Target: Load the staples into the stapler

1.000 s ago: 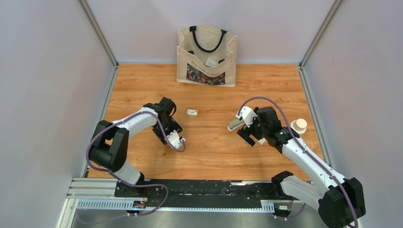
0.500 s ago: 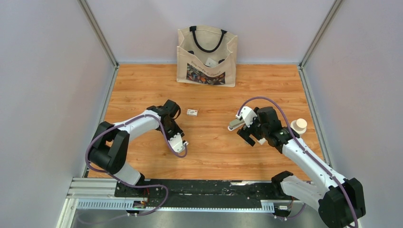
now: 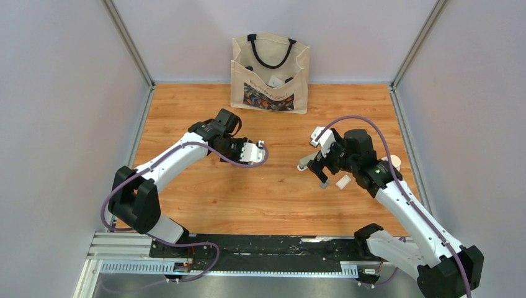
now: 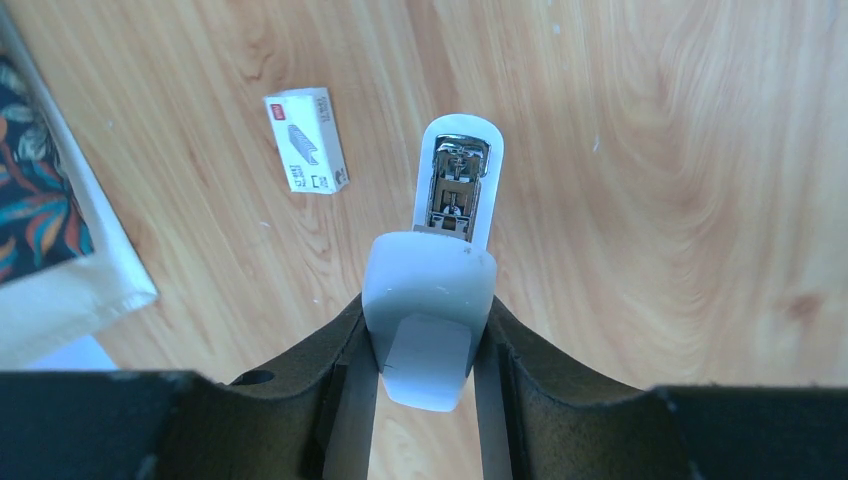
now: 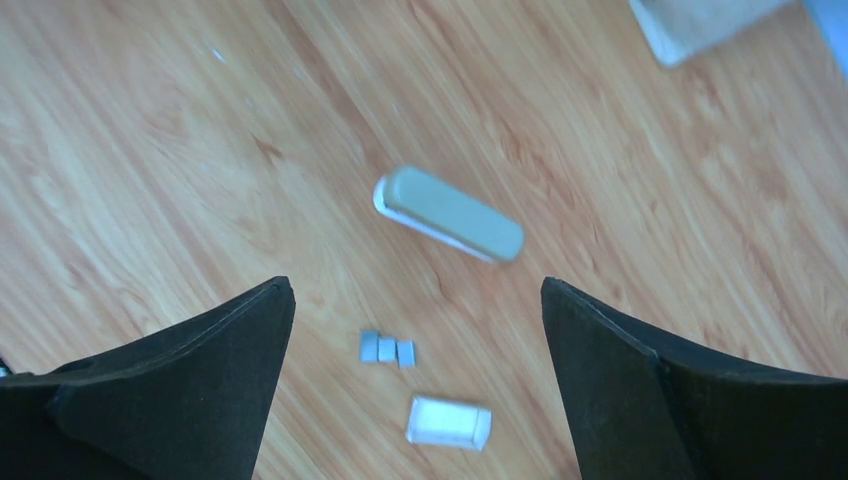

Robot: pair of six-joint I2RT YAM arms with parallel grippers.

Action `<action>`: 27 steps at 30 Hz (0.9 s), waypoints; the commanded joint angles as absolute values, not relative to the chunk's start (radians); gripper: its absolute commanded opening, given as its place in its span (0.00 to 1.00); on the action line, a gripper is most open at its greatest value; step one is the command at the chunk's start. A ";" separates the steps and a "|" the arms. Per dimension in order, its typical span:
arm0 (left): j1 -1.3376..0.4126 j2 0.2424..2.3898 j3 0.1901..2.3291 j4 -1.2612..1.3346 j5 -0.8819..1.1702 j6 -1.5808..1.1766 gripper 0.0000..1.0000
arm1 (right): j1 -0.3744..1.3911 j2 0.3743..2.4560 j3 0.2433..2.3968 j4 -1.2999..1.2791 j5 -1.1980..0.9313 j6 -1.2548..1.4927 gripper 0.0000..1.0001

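Observation:
My left gripper [image 4: 428, 302] is shut on a white stapler [image 4: 452, 190], held above the table with its metal channel facing the left wrist camera. From above, that left gripper [image 3: 250, 151] hangs over the middle of the table. The staples [image 5: 387, 350], a short grey strip, lie on the wood below my right gripper [image 5: 416, 287], which stands wide open and holds nothing. A second, olive-grey stapler [image 5: 450, 213] lies just beyond the strip. In the top view my right gripper [image 3: 322, 169] hovers next to this olive stapler [image 3: 304, 163].
A small white staple box [image 4: 305, 153] lies on the wood left of the held stapler. A little white block [image 5: 449, 423] sits near the strip. A canvas tote bag [image 3: 270, 73] stands at the back, and a cream round thing [image 3: 393, 162] is at the right edge.
My left gripper closed on the white stapler and lifted it up near the table's middle. My right arm shifted slightly away from the front edge, still open.

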State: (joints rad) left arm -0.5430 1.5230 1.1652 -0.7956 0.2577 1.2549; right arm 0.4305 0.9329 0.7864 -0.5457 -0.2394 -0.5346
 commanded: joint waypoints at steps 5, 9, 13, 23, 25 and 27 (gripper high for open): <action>-0.548 1.407 1.290 -0.821 0.488 0.764 0.00 | 0.474 1.034 0.945 -0.447 -0.630 -0.428 1.00; -0.548 1.394 1.344 -0.868 0.600 0.678 0.00 | 0.527 1.057 0.948 -0.347 -0.695 -0.429 1.00; -0.548 1.397 1.377 -0.888 0.669 0.600 0.00 | 0.610 1.097 0.977 -0.328 -0.692 -0.465 1.00; -0.551 1.364 1.328 -0.927 0.701 0.632 0.00 | 0.687 1.241 1.068 -0.333 -0.756 -0.453 0.96; -0.552 1.356 1.327 -0.928 0.704 0.624 0.00 | 0.701 1.282 1.080 -0.327 -0.756 -0.448 0.95; -0.555 1.347 1.321 -0.927 0.718 0.624 0.00 | 0.712 1.314 1.091 -0.315 -0.759 -0.439 0.95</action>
State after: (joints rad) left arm -0.5480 1.4071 1.3224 -0.9260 0.6460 0.6418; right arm 0.6857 1.2617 1.0367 -0.3729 -0.7288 -0.4587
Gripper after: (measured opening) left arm 0.435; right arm 0.954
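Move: The white stapler, open, is held in the left gripper; from the right gripper its middle is roughly 27 cm to the left, 5 cm ahead and 7 cm lower. The grey-green stapler lies about 5 cm ahead of the right gripper, 5 cm left and 14 cm below; the loose staples are 2 cm back, 15 cm straight down. From the left gripper, the right one is some 30 cm right, 5 cm back, 5 cm higher, and the staple box 7 cm ahead, 5 cm right, 9 cm below. Lift the left gripper about 9 cm while drawing it back and to the right, keeping the stapler pinched and tilting it until its open end points at the right gripper; then ease straight back. Meanwhile sweep the right gripper, fingers wide, some 16 cm left towards that end, rising a little, drawing slightly back and turning counter-clockwise, without touching it. ##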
